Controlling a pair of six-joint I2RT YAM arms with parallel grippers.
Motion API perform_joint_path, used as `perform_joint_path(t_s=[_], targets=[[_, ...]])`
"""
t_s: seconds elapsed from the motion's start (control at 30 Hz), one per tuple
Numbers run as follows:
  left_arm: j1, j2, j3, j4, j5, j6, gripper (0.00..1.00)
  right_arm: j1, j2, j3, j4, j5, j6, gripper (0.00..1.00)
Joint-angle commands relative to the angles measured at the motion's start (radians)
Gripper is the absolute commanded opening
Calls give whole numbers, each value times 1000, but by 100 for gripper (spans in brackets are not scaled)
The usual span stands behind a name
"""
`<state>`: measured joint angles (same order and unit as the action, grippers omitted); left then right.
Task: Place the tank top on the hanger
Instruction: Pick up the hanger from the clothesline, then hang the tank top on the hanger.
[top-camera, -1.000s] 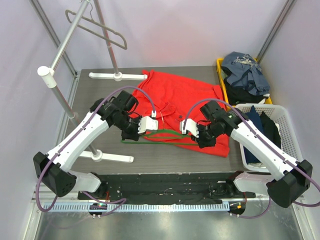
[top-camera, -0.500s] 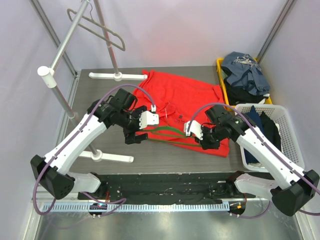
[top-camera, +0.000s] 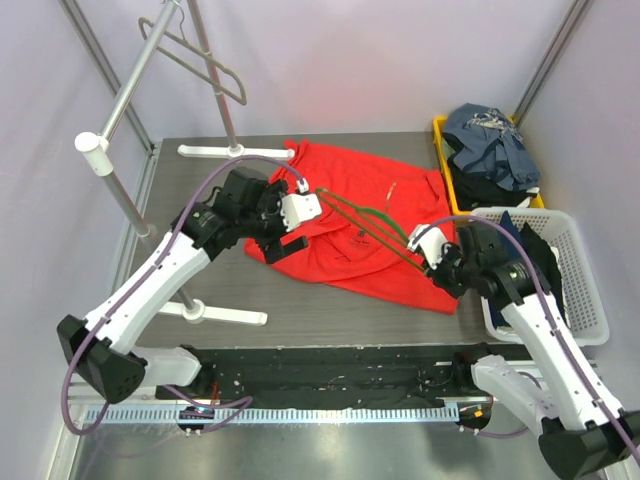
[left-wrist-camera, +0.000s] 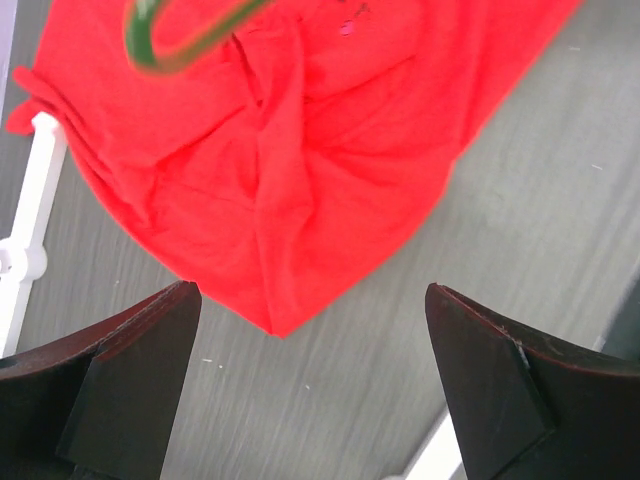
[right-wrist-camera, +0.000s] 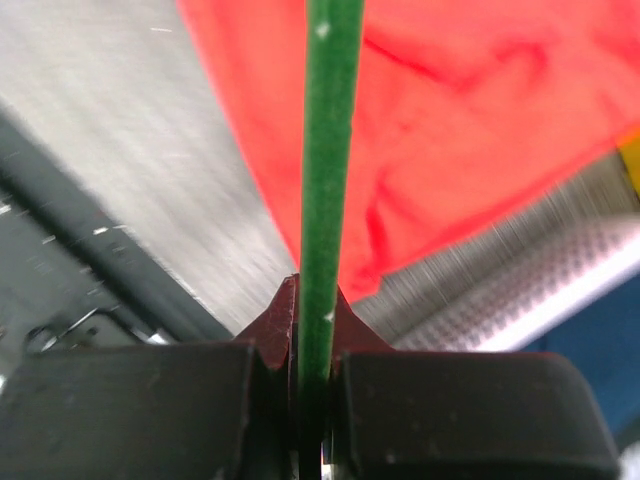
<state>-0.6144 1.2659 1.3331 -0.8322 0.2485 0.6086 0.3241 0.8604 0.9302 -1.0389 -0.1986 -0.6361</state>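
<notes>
The red tank top (top-camera: 365, 220) lies crumpled flat on the table; the left wrist view shows its near corner (left-wrist-camera: 280, 160). The thin green hanger (top-camera: 365, 222) slants above it. My right gripper (top-camera: 425, 250) is shut on the hanger's right end, and in the right wrist view the green bar (right-wrist-camera: 326, 150) runs up from between the closed jaws (right-wrist-camera: 318, 300). My left gripper (top-camera: 287, 226) hovers open over the tank top's left edge, with nothing between its fingers (left-wrist-camera: 130, 390). The hanger's rounded end (left-wrist-camera: 165, 35) shows above them.
A grey-beige hanger (top-camera: 195, 55) hangs on the metal rack at the back left, whose white feet (top-camera: 235, 152) rest on the table. A yellow bin (top-camera: 443, 150) and a white basket (top-camera: 580, 270) on the right hold dark clothes.
My left gripper has opened, let go of the hanger and moved back. My right gripper has drawn back to the right with the hanger, which now slants above the tank top.
</notes>
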Motion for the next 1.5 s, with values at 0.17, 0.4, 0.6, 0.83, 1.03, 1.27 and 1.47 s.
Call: perform_joint_path(t_s=[0.17,0.4,0.6,0.83,1.03,1.27,1.47], targets=[[-4,260,-5,234,-104,-69,100,-106,-104,-11,77,157,50,1],[-4,484,90,373,-101,-90,100,-123,-115,21,89,236,62,1],[-4,633,202,426,-97,-113,100,-163,-142,7,97,284,53,1],[-22,748,277,426,-77,-118,93,-192,-182,-27,126,309,59,1],[-33,842,345,435,-124,-136,89,-201,-196,-22,128,292,72,1],[-35,906,422,443,-132,-155,61,-206,-193,-28,139,280,75,1],[-35,922,437,435,-127,-153,19,-207,-193,-33,143,280,73,1]])
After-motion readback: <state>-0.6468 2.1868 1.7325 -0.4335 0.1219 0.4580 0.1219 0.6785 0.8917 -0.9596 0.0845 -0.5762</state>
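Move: The left hand, empty and open, goes for a raised fold in the tank top about 17 cm ahead, 12 to its right and 19 below; the hanger's free end hangs 2 cm short of that fold and 6 cm left of it, and the printed label lies some 4 cm back and 4 right of it. From the right hand, gripping the hanger, the fold is about 18 cm ahead and 19 left, the white basket 21 right and 4 ahead, and the top's near corner 5 right and 3 back. Down, forward and to its right, the left hand dives about 19 cm onto the tank top, levelling off briefly midway, and its open fingers close more than halfway around the raised fold. The right hand keeps its grip on the hanger and draws it some 9 cm right towards the white basket, rising slightly and turning clockwise by about 25 degrees. ##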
